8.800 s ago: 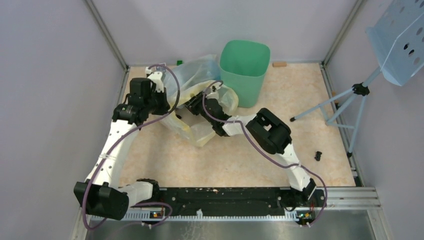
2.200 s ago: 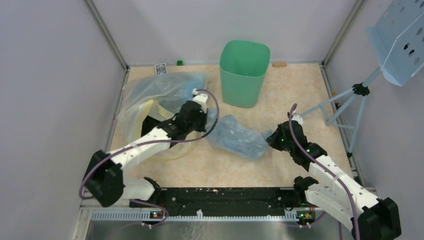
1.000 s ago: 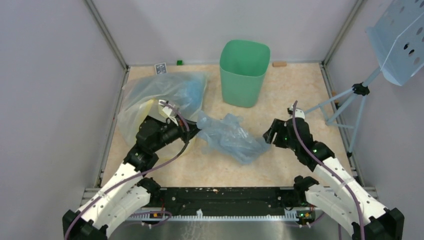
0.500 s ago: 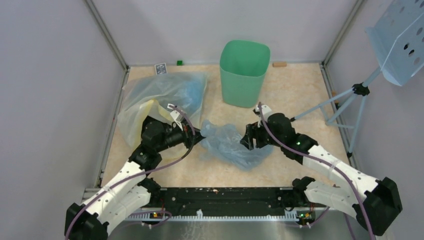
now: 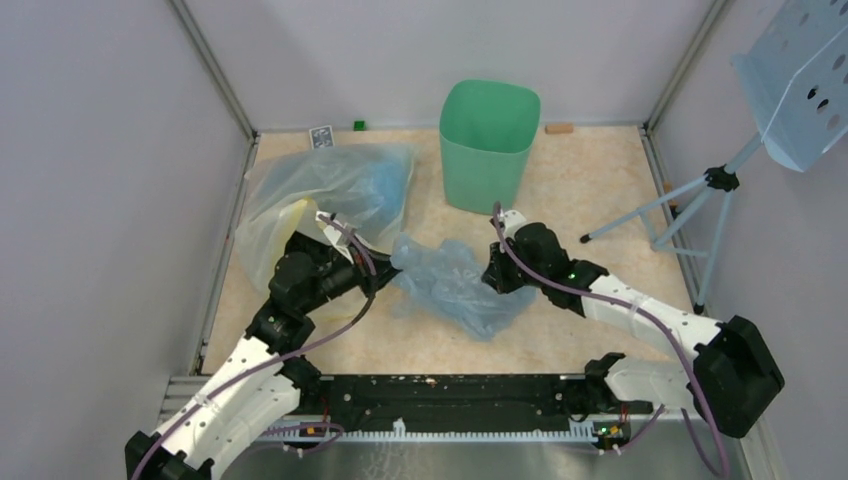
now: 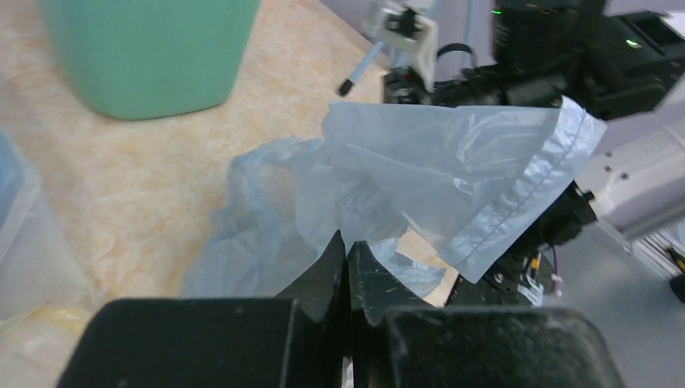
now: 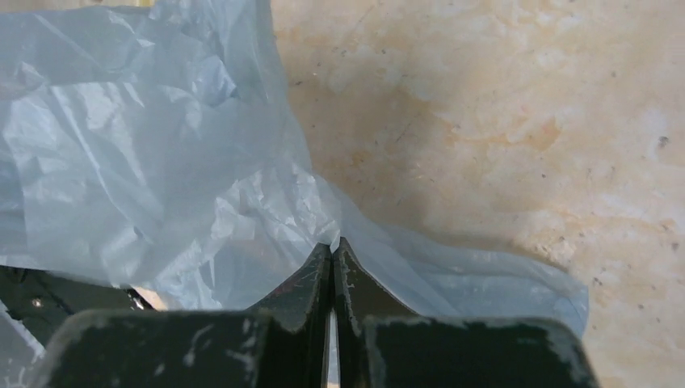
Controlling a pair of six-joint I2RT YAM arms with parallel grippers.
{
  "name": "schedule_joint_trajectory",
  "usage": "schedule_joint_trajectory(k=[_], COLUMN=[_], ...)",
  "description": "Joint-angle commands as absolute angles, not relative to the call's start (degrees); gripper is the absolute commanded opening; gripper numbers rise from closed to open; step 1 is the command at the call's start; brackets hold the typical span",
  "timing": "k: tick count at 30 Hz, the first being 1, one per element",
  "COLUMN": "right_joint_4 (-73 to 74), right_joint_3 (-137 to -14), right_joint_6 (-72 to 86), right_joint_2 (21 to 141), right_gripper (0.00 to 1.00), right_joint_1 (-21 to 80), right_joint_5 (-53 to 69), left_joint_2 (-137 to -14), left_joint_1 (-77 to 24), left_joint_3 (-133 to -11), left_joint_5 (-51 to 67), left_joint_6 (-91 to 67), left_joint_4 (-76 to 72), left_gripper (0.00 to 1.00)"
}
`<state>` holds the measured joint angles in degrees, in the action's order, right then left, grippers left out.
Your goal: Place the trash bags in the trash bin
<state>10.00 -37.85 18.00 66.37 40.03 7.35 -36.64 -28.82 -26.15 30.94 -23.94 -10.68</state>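
A crumpled light-blue trash bag (image 5: 455, 285) lies on the table between my two arms, below the mint-green trash bin (image 5: 489, 145) that stands upright at the back. My left gripper (image 5: 385, 263) is shut on the bag's left edge; in the left wrist view the plastic (image 6: 420, 174) rises from the pinched tips (image 6: 347, 242). My right gripper (image 5: 490, 275) is shut on the bag's right side, and the right wrist view shows film (image 7: 161, 162) pinched between its closed tips (image 7: 332, 245).
A bigger clear bag with yellow tint (image 5: 320, 195) lies at the back left beside the left arm. A light-blue stand on a tripod (image 5: 720, 180) occupies the right side. Small bits sit along the back wall: a card (image 5: 320, 135) and a wooden block (image 5: 559, 127).
My right gripper moved left onto the blue bag and closed on it. The left gripper stayed shut on the bag's left edge and drew back slightly; the bag bunched up.
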Motion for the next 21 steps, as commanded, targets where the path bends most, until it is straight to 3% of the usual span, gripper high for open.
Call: schedule_joint_trajectory(k=[1, 5, 9, 12, 14, 17, 21], right_joint_4=[10.62, 17.39, 17.15, 17.00, 17.11, 18.35, 18.09], right_joint_3=[-38.57, -38.98, -36.85, -37.97, -39.11, -40.27, -39.15], right_joint_6=[22.04, 28.17, 29.88, 28.85, 27.32, 27.41, 28.61], right_joint_2=[59.15, 53.89, 50.77, 50.46, 51.04, 52.42, 54.96], right_gripper=[0.00, 0.00, 0.00, 0.00, 0.00, 0.00, 0.00], right_joint_1=[40.45, 40.42, 40.43, 40.36, 40.40, 40.84, 44.00], right_joint_5=[-0.17, -13.89, -22.39, -21.32, -19.38, -16.34, -12.42], left_joint_2=[-37.25, -43.05, -45.86, -45.33, -45.27, -45.96, -47.56], left_joint_1=[-28.62, -28.54, -28.44, -28.44, -28.45, -28.40, -28.53], left_joint_3=[-31.08, -36.83, -40.11, -41.76, -43.61, -44.67, -38.33], left_joint_5=[15.28, 7.62, 12.60, 13.13, 11.72, 12.65, 25.24], left_joint_6=[-25.50, -26.64, -26.99, -28.52, -28.93, -31.09, -39.06], left_joint_4=[-2.00, 9.04, 10.69, 12.30, 15.29, 18.54, 8.23], left_gripper=[0.15, 0.56, 0.70, 0.93, 0.98, 0.99, 0.97])
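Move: The blue bag is pinched at both sides. Its middle is about 3 cm ahead of the left hand, 14 to its right and 15 below, and about 5 cm left of the right hand, 1 back and 5 below. From the right hand the trash bin stands about 30 cm ahead and 2 to the right. The clear bag with the yellow rim lies some 21 cm ahead and 18 left of the left hand, on the table. Rightwards and up, some 6 and 5 cm, the right hand draws the blue bag away from the left hand, turning about 25 degrees clockwise with its pinch kept, then eases back slightly. The left fingers open wide and let go; that hand goes forward about 5 cm, a little left and down, tipping down and turning counter-clockwise, then settles slightly back and up. ##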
